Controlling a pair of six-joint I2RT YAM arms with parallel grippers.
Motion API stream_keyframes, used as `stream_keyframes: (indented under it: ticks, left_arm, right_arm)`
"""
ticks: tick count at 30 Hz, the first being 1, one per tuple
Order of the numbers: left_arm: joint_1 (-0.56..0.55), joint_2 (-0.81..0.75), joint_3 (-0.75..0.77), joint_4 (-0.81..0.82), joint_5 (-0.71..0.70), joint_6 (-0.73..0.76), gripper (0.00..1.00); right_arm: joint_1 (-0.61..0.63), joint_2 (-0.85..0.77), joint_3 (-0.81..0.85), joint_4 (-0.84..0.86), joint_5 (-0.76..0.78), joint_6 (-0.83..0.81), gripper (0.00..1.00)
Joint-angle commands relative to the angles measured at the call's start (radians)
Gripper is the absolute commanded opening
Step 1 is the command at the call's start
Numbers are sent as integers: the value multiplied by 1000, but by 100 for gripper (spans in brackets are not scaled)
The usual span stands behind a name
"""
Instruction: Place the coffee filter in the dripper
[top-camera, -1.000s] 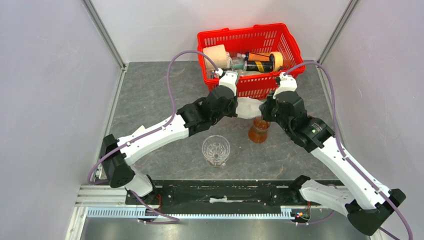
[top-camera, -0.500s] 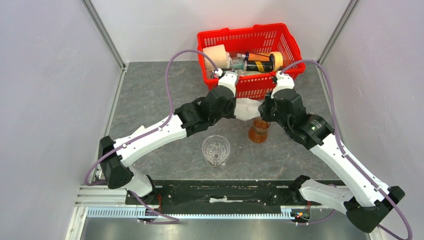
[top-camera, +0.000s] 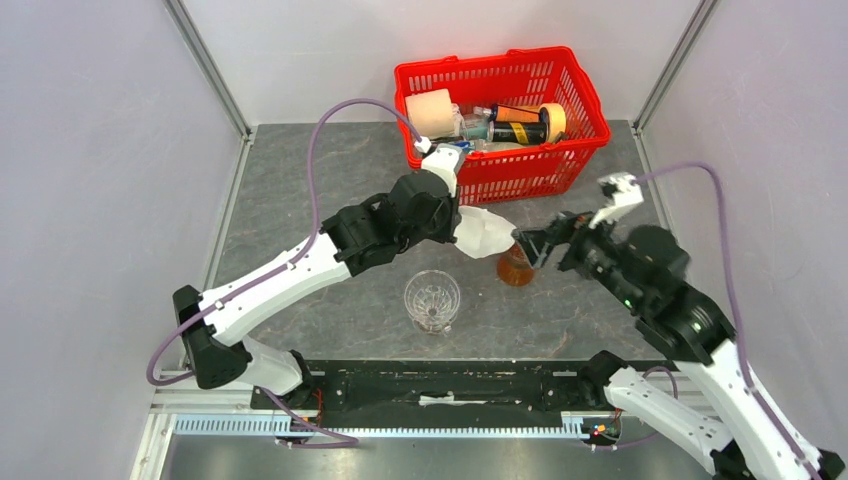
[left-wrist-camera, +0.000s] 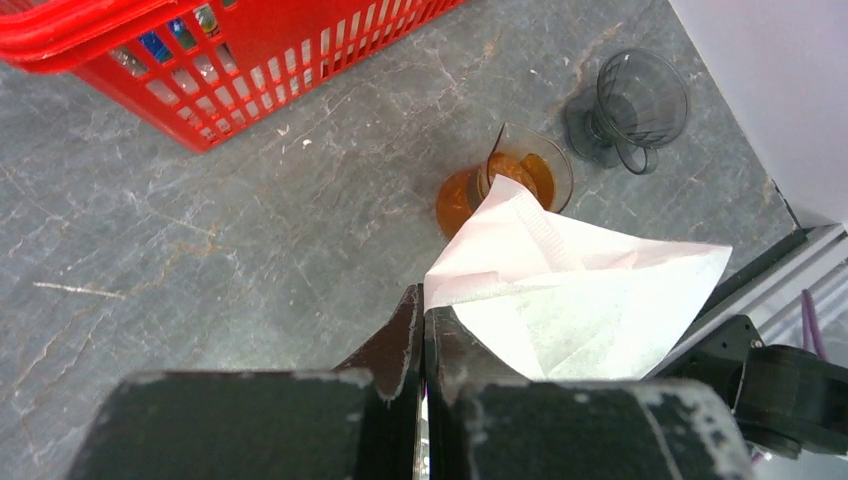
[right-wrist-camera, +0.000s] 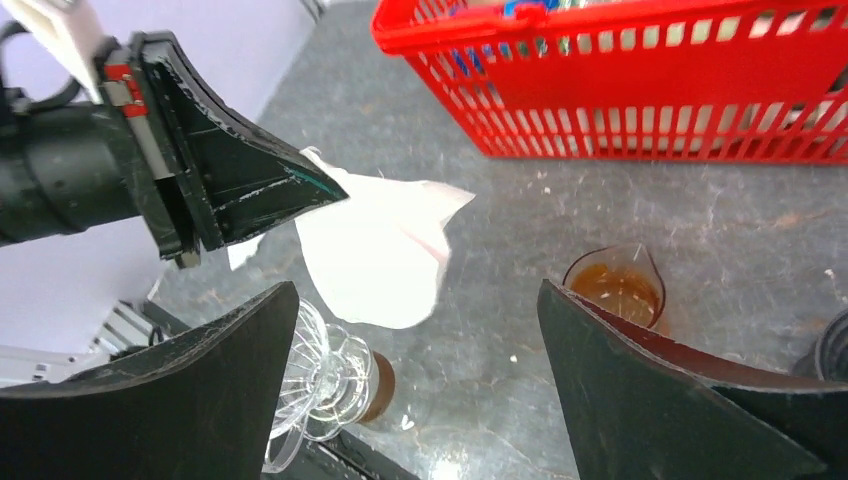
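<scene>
My left gripper (top-camera: 458, 224) is shut on one corner of the white paper coffee filter (top-camera: 485, 232) and holds it above the table. In the left wrist view the filter (left-wrist-camera: 585, 300) fans out to the right of the closed jaws. The clear cut-glass dripper (top-camera: 432, 298) stands upright near the front edge, below and left of the filter. It also shows in the right wrist view (right-wrist-camera: 322, 375). My right gripper (top-camera: 533, 245) is wide open and empty, to the right of the filter (right-wrist-camera: 385, 250) and apart from it.
A tumbler of brown liquid (top-camera: 516, 264) stands just right of the filter, below my right gripper. A dark smoky-grey cup (left-wrist-camera: 637, 98) stands beyond it. A red basket (top-camera: 500, 72) with several items sits at the back.
My right gripper has let go of the filter, opened wide and pulled back to the right. My left gripper has kept the filter and shifted slightly left.
</scene>
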Motion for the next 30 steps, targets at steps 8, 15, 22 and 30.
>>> stream_keyframes:
  ticks: [8, 15, 22, 30]
  left_arm:
    - [3, -176, 88, -353, 125, -168, 2]
    - [3, -258, 122, -582, 293, -224, 2]
    - [3, -255, 103, -741, 317, -239, 2]
    - [3, -162, 42, -670, 405, -199, 2]
  right_arm:
    - [-3, -90, -37, -76, 539, 94, 97]
    - [-4, -16, -58, -107, 493, 81, 97]
    - [-3, 30, -64, -124, 411, 57, 97]
    - [-3, 50, -74, -123, 377, 31, 97]
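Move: The dripper that the left hand is taking its filter to stands about 12 cm back and 4 cm left of that hand, its middle some 15 cm lower. The clear beaker carrying the dripper is right beneath it, about 24 cm below the hand. The amber beaker stands about 15 cm to the hand's right, level with it fore and aft and roughly 24 cm below. From the empty right hand the dripper lies some 16 cm left, 7 cm back and 20 cm down. Keeping its pinch on the filter's corner, the left hand swings back about 14 cm and left about 10 cm to bring the filter over the dripper, rising slightly midway and then sinking some 5 cm while the wrist tips its fingers down by about 30 degrees. The right hand, already wide open and off the filter, draws away to the right, first rising, then sinking towards the amber beaker and easing forward, turning clockwise and staying open. ##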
